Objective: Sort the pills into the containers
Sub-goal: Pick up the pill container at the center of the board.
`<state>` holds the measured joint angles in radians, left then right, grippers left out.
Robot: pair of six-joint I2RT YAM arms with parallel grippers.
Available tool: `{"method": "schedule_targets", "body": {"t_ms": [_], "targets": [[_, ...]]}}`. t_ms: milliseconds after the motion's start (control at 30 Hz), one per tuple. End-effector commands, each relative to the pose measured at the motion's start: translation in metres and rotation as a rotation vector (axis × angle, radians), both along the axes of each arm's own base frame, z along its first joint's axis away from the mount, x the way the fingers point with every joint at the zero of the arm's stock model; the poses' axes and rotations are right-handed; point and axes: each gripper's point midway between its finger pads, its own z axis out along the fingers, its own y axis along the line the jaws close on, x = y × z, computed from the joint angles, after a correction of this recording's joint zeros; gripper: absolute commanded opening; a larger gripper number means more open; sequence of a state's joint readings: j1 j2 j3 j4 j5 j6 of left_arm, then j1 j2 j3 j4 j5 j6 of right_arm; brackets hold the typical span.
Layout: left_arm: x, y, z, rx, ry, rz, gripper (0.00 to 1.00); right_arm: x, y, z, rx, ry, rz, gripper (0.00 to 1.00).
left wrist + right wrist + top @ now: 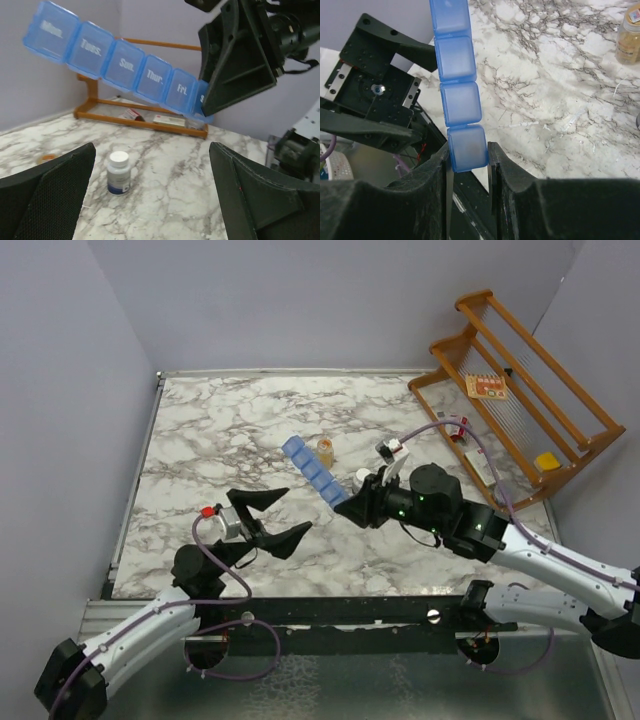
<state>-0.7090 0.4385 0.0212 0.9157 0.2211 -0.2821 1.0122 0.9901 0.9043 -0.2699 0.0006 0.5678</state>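
The containers (312, 470) are one blue translucent strip of lidded day compartments, held tilted in the air above the marble table (200, 440). My right gripper (352, 508) is shut on the strip's near end compartment (466, 149), one finger on each side. In the left wrist view the strip (125, 65) slants across the top, its lids closed. My left gripper (298, 509) stands wide open just left of the strip's held end, with nothing between its fingers (50, 200). No loose pills are in view.
A small amber bottle (325, 452) stands beside the strip's far end. A small bottle with a white cap (119, 172) stands on the table ahead of the left gripper. A wooden rack (520, 380) with small items leans at the back right.
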Motion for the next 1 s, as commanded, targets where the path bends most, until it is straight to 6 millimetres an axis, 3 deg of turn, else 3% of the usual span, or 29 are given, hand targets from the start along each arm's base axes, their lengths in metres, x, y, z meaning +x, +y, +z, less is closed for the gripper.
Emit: {"method": "schedule_targets", "body": {"t_ms": [0,167,400,567,767,967], "targets": [[-0.037,-0.022,0.034,-0.034,-0.123,-0.243,0.99,-0.02,-0.012,0.038,0.064,-0.053,0.074,0.01],[-0.035,-0.027,0.051,-0.079,-0.15,-0.281,0.99,-0.046,-0.026,0.053,0.13,-0.063,0.15,0.01],[-0.02,-0.007,0.09,-0.283,-0.08,-0.3,0.99,-0.061,-0.04,0.053,0.143,-0.063,0.181,0.01],[-0.027,-0.012,0.117,-0.356,-0.079,-0.433,0.99,-0.064,-0.04,0.047,0.144,-0.06,0.194,0.01],[-0.036,-0.022,0.131,-0.331,-0.081,-0.537,0.99,-0.064,-0.041,0.052,0.173,-0.082,0.195,0.01],[-0.042,-0.018,0.141,-0.356,-0.086,-0.56,0.99,-0.065,-0.033,0.045,0.168,-0.07,0.223,0.01]]}}
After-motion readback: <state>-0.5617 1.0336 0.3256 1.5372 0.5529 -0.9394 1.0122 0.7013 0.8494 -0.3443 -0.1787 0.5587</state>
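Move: In the right gripper, pinched by its near right end, is the blue pill container; its middle is about 5 cm ahead, 5 cm left and slightly above that hand. From the empty left hand the middle is roughly 5 cm ahead, 5 cm right and 4 cm up. The white bottle stands on the table about 14 cm ahead, 4 cm right and 21 cm below the right hand; the amber bottle, 22 cm ahead and 4 cm left, equally low. Drawing the pill container back about 6 cm, rightward and up, the right hand keeps its pinch and tilts slightly, sinking a little after its rise. The left hand first slips back and right, then climbs some 10 cm with fingers wide open, turning about 30 degrees clockwise and rolling, to bring its finger gap in line with the container. ##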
